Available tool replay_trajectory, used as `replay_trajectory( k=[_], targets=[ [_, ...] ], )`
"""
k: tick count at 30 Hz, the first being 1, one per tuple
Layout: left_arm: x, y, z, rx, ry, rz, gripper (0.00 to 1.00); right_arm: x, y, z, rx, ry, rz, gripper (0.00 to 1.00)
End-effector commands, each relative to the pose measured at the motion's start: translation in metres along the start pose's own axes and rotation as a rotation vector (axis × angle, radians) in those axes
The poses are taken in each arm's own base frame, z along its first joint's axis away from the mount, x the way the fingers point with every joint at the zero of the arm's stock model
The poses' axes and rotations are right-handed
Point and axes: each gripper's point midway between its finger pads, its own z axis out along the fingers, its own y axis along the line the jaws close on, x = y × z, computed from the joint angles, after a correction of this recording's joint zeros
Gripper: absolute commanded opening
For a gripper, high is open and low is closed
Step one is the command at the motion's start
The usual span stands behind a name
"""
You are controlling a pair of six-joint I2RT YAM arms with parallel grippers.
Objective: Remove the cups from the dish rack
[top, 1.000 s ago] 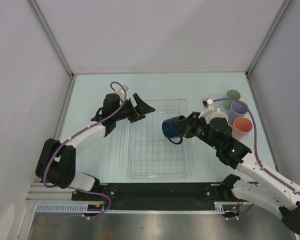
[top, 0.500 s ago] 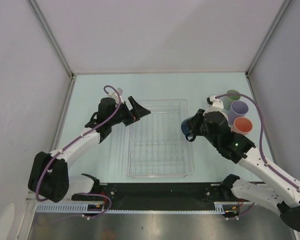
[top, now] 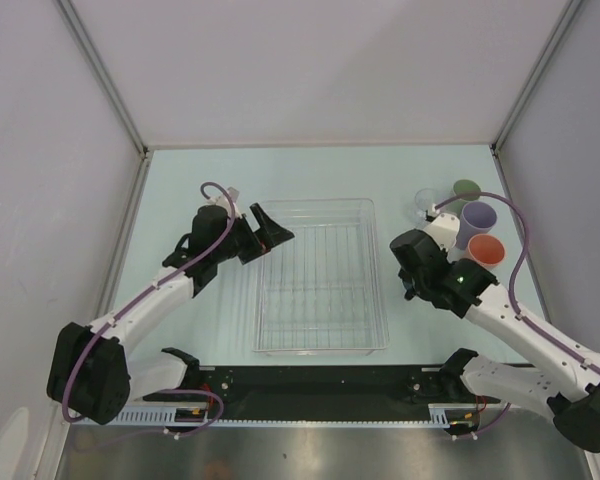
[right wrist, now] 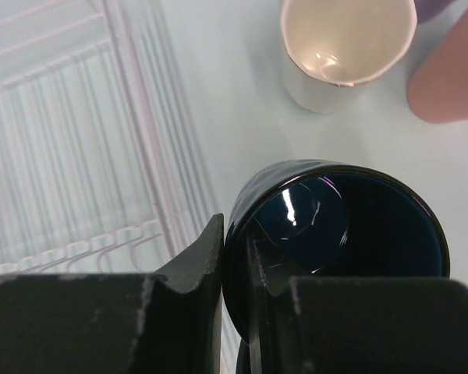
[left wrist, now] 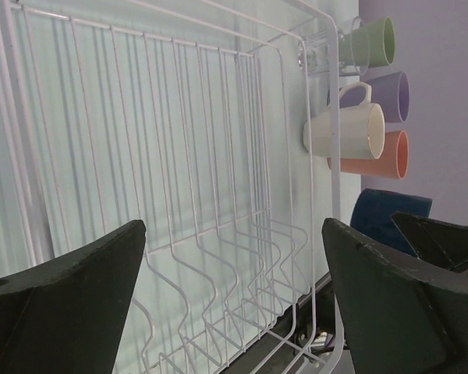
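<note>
The dish rack, a clear tray with a wire grid, holds no cup that I can see. My right gripper is shut on the wall of the dark blue mug, one finger outside and one inside. The mug is upright just right of the rack. I cannot tell if it touches the table. Beyond it stand the cream mug, salmon tumbler, lavender tumbler, green tumbler and clear glass. My left gripper is open over the rack's far left corner, holding nothing.
The cups stand close together at the far right of the table, near the right wall. The right arm covers the dark blue mug in the top view. The rack's right wall runs close beside the held mug.
My right arm has carried the dark blue mug from the rack's right edge out to the table beside it, turning it upright. The left arm has drawn back slightly, still open.
</note>
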Motion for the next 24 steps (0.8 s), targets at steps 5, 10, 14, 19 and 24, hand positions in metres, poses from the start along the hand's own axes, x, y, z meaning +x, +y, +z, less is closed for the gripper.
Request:
replay_trajectory(
  k=[5,10,14,19,24],
  targets=[
    [0.01,0.013,-0.007,-0.04,0.004,0.02,1.0,0.018,-0.034,0.033,0.155,-0.007,0.078,0.0],
    [0.013,0.016,-0.007,-0.051,0.009,0.016,1.0,0.023,-0.042,0.053,0.185,0.014,0.09,0.0],
    [0.015,0.017,-0.007,-0.055,0.014,0.017,1.0,0.024,-0.045,0.065,0.195,0.027,0.097,0.0],
    [0.016,0.02,-0.007,-0.066,0.016,0.016,1.0,0.028,-0.049,0.079,0.214,0.043,0.102,0.0],
    [0.017,0.022,-0.006,-0.071,0.018,0.019,1.0,0.032,-0.054,0.093,0.231,0.057,0.103,0.0]
  ],
)
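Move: The navy cup, already pinched by its rim in the right hand, is going to the bare table right of the dish rack, roughly 4 cm ahead, 8 cm to the right and 18 cm below. The white mug stands some 14 cm ahead and 8 cm right, the coral cup about 10 cm ahead and 18 cm right, both about 14 cm lower. From the left hand, that bare spot is about 38 cm right, 5 cm back and 17 cm down. The navy cup is lowered about 10 cm towards the bare table in front of the white mug, carried some 5 cm right on the way, away from the rack, then eased a little forward as it keeps sinking. The right fingers keep their pinch on its rim while the wrist turns slightly clockwise and tips about 10 degrees further down. The empty, open left hand sinks about 2 cm and stops. ##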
